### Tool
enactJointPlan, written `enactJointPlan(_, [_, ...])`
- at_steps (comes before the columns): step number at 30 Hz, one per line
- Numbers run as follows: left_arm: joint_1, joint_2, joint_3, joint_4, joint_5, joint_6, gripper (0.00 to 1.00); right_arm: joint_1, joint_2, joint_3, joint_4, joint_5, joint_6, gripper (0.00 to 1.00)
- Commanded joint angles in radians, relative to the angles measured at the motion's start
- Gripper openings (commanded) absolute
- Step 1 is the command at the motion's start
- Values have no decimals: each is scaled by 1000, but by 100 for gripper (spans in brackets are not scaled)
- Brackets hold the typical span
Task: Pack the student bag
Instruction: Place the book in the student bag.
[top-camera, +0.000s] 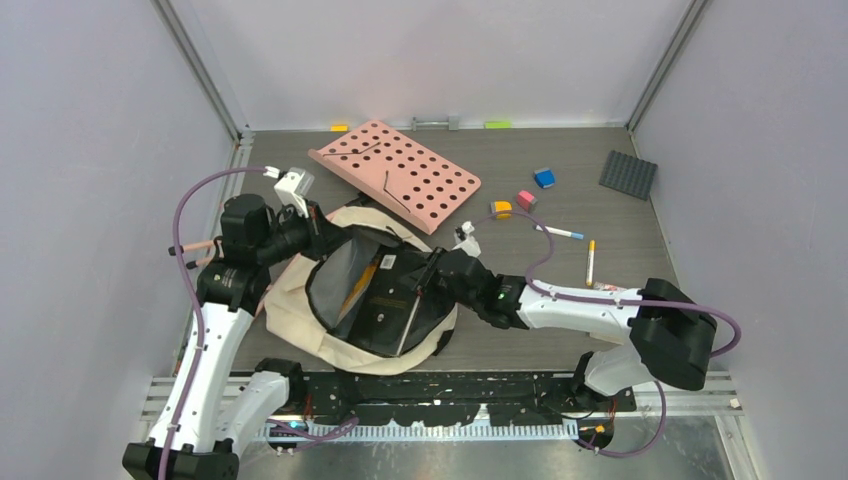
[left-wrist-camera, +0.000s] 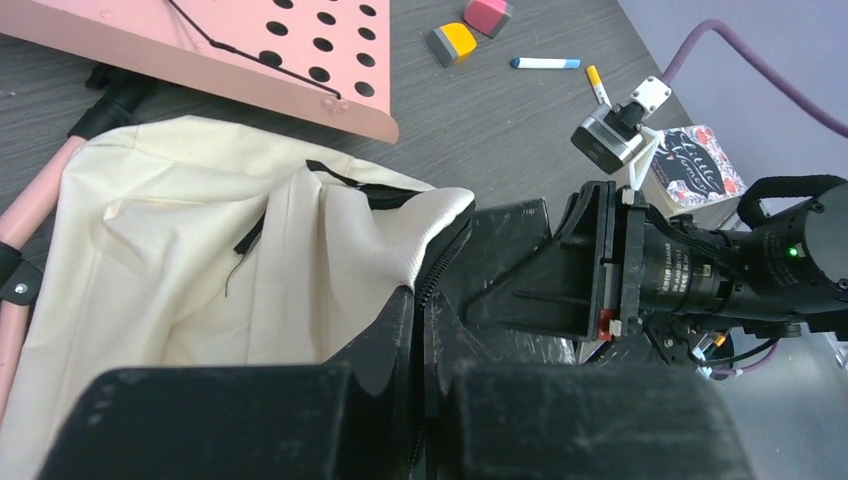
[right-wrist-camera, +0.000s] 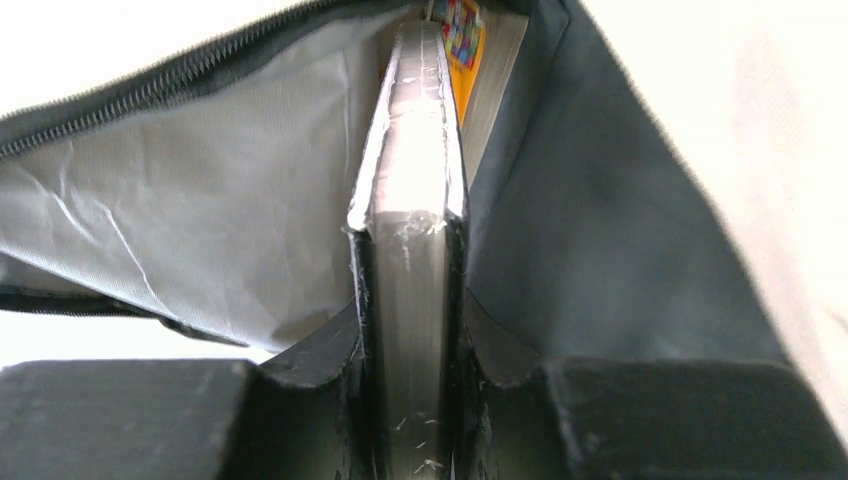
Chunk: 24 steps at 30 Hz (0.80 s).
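The student bag (top-camera: 298, 300), cream with black zippers and a grey lining (right-wrist-camera: 200, 200), lies open in front of the arm bases. My left gripper (left-wrist-camera: 420, 310) is shut on the bag's zipper edge (left-wrist-camera: 440, 260) at the upper rim and holds the mouth open. My right gripper (right-wrist-camera: 410, 330) reaches into the opening and is shut on a thin black book (right-wrist-camera: 410, 150) standing on edge inside. A yellow-covered book (right-wrist-camera: 462, 40) sits deeper in the bag beside it. From above, the black book (top-camera: 385, 315) lies within the bag's mouth by the right gripper (top-camera: 425, 280).
A pink perforated board (top-camera: 395, 172) leans behind the bag. To the right lie orange (top-camera: 502, 209), pink (top-camera: 526, 200) and blue (top-camera: 544, 178) blocks, two markers (top-camera: 560, 232) (top-camera: 590, 262), a dark studded plate (top-camera: 628, 174) and a small patterned book (left-wrist-camera: 695, 165).
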Motion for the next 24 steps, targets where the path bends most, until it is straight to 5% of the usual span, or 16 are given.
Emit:
enactJointPlan(1, [-6, -22, 2, 87, 32, 8, 0, 3, -36, -33, 319, 194, 131, 1])
enactJointPlan(11, [-8, -21, 2, 85, 34, 12, 0, 12, 106, 8, 566, 253, 213, 1])
enactJointPlan(24, [-9, -23, 1, 82, 31, 16, 0, 142, 360, 132, 535, 483, 240, 1])
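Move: The right hand holds the black book in the bag's mouth; the bag's inside centres roughly 8 cm to its left, 3 cm back and 7 cm below. The orange book already in there stands about 12 cm left, level with the hand and 7 cm lower. The bag rim pinched by the left hand is some 15 cm left and 10 cm ahead, 5 cm higher. From the left hand, the bag's inside lies about 6 cm right, 13 cm back and 14 cm below. Right hand, still gripping the book, swings forward 4 cm, then left 5 and down 3 into the bag. ##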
